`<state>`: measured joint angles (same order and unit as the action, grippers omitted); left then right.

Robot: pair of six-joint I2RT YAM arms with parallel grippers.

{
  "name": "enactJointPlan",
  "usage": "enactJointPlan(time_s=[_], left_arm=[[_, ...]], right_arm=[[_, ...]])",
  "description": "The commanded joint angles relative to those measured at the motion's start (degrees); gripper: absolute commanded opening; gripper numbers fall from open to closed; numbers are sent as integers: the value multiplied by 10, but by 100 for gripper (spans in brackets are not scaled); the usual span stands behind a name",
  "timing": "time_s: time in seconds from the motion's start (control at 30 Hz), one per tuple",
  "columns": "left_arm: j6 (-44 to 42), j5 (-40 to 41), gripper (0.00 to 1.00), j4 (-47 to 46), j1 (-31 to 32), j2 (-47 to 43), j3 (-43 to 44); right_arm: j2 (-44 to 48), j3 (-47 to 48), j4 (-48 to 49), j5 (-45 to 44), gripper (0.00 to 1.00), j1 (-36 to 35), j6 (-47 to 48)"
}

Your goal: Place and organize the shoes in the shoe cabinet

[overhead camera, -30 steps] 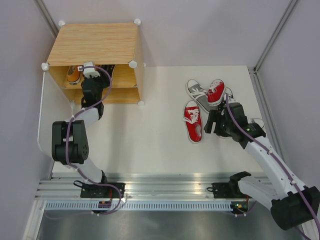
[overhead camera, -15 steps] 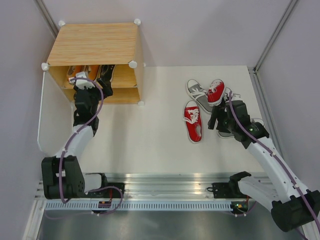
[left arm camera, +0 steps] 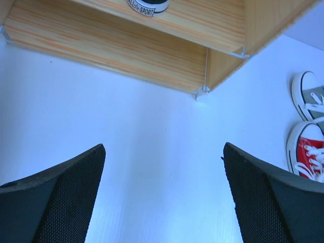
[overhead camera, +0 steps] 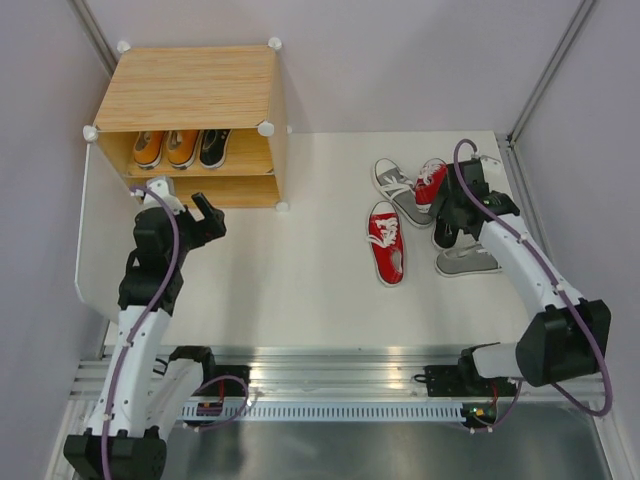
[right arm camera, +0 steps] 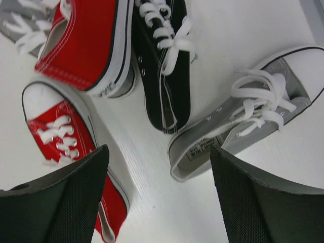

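The shoe cabinet [overhead camera: 190,88] stands at the far left with its front open. On its upper shelf sit two orange shoes [overhead camera: 165,148] and a black shoe [overhead camera: 213,147], whose heel [left arm camera: 147,6] shows in the left wrist view. My left gripper [overhead camera: 182,198] [left arm camera: 163,167] hovers open and empty just in front of the cabinet. At the right lie two red shoes [overhead camera: 386,242] [right arm camera: 83,40], two grey shoes [overhead camera: 468,263] [right arm camera: 253,111] and a black shoe [right arm camera: 164,66]. My right gripper [overhead camera: 447,222] [right arm camera: 158,169] hangs open above them, holding nothing.
The cabinet's white door panel [overhead camera: 88,235] lies swung open at the left, beside my left arm. Grey walls and metal posts close in the table at the back and both sides. The rail with the arm bases [overhead camera: 330,385] runs along the near edge.
My left gripper has let go of the black shoe on the upper shelf, opened and drawn back out of the cabinet. The right gripper has shifted farther back over the loose shoes.
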<state>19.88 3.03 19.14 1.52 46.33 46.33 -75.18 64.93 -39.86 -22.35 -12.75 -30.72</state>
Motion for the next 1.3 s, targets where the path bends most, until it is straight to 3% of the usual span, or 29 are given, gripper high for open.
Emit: enactJointPlan(time_s=[0.0, 0.2, 0.43, 0.67, 0.73, 0.8, 0.87, 0.9, 1.27], left_arm=[[0, 15, 100, 132, 11, -38, 50], [-15, -6, 100, 216, 18, -69, 91], [-14, -19, 100, 223, 34, -77, 95], [-19, -17, 100, 220, 45, -72, 88], [-20, -16, 100, 216, 46, -71, 87], [-22, -15, 100, 216, 47, -70, 87], [-24, -13, 100, 214, 49, -70, 86], [-26, -13, 100, 214, 49, -69, 87], [-26, -14, 100, 206, 57, -60, 88]], right_arm=[[-57, 42, 53, -19, 85, 33, -25], [-182, 92, 108, 26, 77, 92, -25], [-311, 138, 150, 123, 77, 151, 8], [-383, 156, 162, 151, 76, 164, 21], [-384, 150, 169, 153, 64, 174, 18], [-379, 141, 181, 164, 34, 183, 21], [-373, 144, 177, 164, 10, 186, 28], [-371, 145, 169, 161, 3, 191, 29], [-266, 186, 155, 126, 1, 200, 44]])
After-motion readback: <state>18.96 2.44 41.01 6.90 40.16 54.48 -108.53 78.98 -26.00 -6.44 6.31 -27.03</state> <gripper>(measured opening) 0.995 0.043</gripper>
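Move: The black shoe lies about 8 cm ahead of the right hand, 4 cm to its right and 15 cm below. The farther red shoe stands some 14 cm ahead and 2 cm left. The nearer red shoe lies about 1 cm ahead and 12 cm left, and the near grey shoe 3 cm back and 11 cm right. From the left hand, the black shoe is roughly 10 cm ahead, 57 cm right and 22 cm lower. Forward and down, each by about 12 cm, and a little to the right, the right hand reaches over the black shoe to its laces. There its open fingers close and pinch them, and the hand then rises some 2 cm, easing right, with the laces held. The left hand, still empty and wide open, backs away from the cabinet by about 6 cm. ##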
